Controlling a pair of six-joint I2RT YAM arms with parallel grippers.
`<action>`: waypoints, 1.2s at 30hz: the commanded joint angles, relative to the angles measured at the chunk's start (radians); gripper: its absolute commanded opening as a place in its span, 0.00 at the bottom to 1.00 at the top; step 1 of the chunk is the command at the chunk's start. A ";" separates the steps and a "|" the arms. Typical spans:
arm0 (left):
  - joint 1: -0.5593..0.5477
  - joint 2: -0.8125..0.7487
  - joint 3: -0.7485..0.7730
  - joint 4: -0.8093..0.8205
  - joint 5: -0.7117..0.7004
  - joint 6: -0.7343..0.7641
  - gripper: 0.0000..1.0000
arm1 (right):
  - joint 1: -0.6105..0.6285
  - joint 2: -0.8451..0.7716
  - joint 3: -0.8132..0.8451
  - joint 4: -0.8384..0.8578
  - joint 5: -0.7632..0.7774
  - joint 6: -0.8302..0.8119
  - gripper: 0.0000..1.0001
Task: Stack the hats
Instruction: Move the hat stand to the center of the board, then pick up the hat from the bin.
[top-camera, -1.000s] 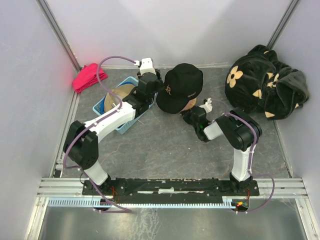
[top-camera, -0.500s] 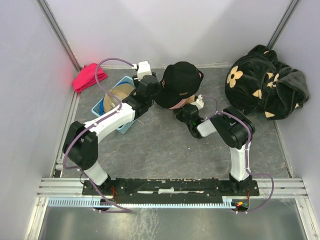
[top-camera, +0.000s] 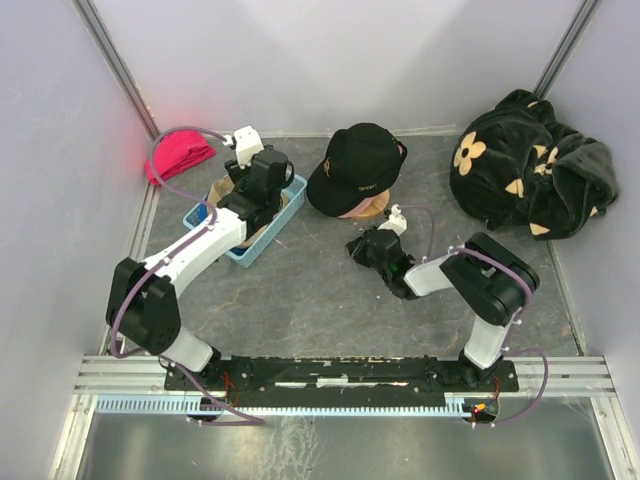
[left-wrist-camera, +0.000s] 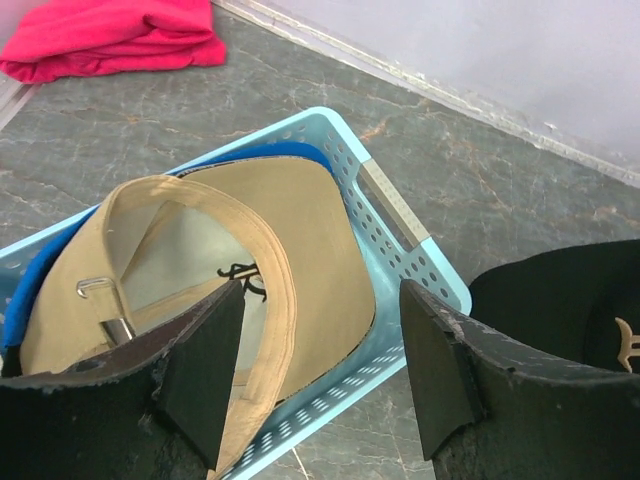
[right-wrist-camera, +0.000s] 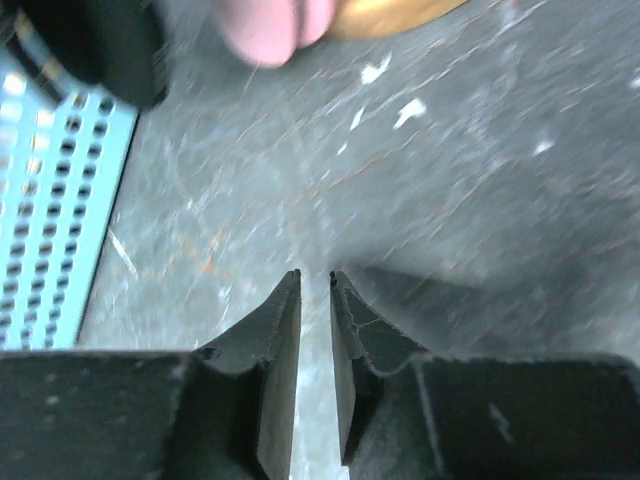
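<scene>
A black cap (top-camera: 358, 168) with small gold lettering tops a stack; a pink cap edge (top-camera: 346, 211) and a tan cap edge (top-camera: 376, 207) show under it. Another tan cap (left-wrist-camera: 250, 260) lies upside down in a light blue basket (left-wrist-camera: 405, 265), with a bright blue cap (left-wrist-camera: 14, 310) beneath it. My left gripper (top-camera: 268, 190) hangs open over the basket's right end, nothing between its fingers (left-wrist-camera: 205, 355). My right gripper (top-camera: 358, 247) is low over the floor, in front of the stack. Its jaws stand a narrow gap apart (right-wrist-camera: 315, 275), holding nothing.
A red-pink cloth bundle (top-camera: 180, 155) lies at the back left by the wall. A big black plush fabric with beige flowers (top-camera: 530, 165) fills the back right corner. Walls close in on three sides. The basket's perforated side (right-wrist-camera: 50, 200) is left of my right gripper.
My left gripper has left the black cap's side and swung left over the basket, opening wider. My right gripper pulled back from the stack, and its jaws parted slightly.
</scene>
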 joint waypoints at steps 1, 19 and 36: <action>0.011 -0.083 0.006 -0.025 -0.060 -0.077 0.71 | 0.111 -0.198 0.005 -0.176 0.032 -0.185 0.30; 0.074 -0.272 0.026 -0.052 -0.106 -0.069 0.73 | 0.278 -0.017 0.698 -0.544 -0.288 -0.516 0.57; 0.106 -0.386 0.009 -0.062 -0.108 -0.049 0.73 | 0.310 0.331 1.112 -0.625 -0.422 -0.463 0.58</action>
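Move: The beige cap in the blue basket lies about 29 cm left of the right gripper, 9 cm ahead and a few centimetres higher. The basket's middle is about 2 cm nearer than the cap, and the hat stand under the black caps stands some 15 cm ahead of this gripper and slightly right. From the left gripper, the beige cap is roughly 16 cm below, 5 cm left and 2 cm ahead; the red cloth is some 18 cm left and 17 cm farther out. Swing the right gripper away from the hat stand, about 27 cm left to the beige cap at the basket's near side, arching up some 18 cm before easing down about 4, opening the fingers and turning them roughly 50 degrees counter-clockwise. Meanwhile raise the open left gripper about 12 cm away from the cap, drawing it left and a little back with fingers tipping up. ##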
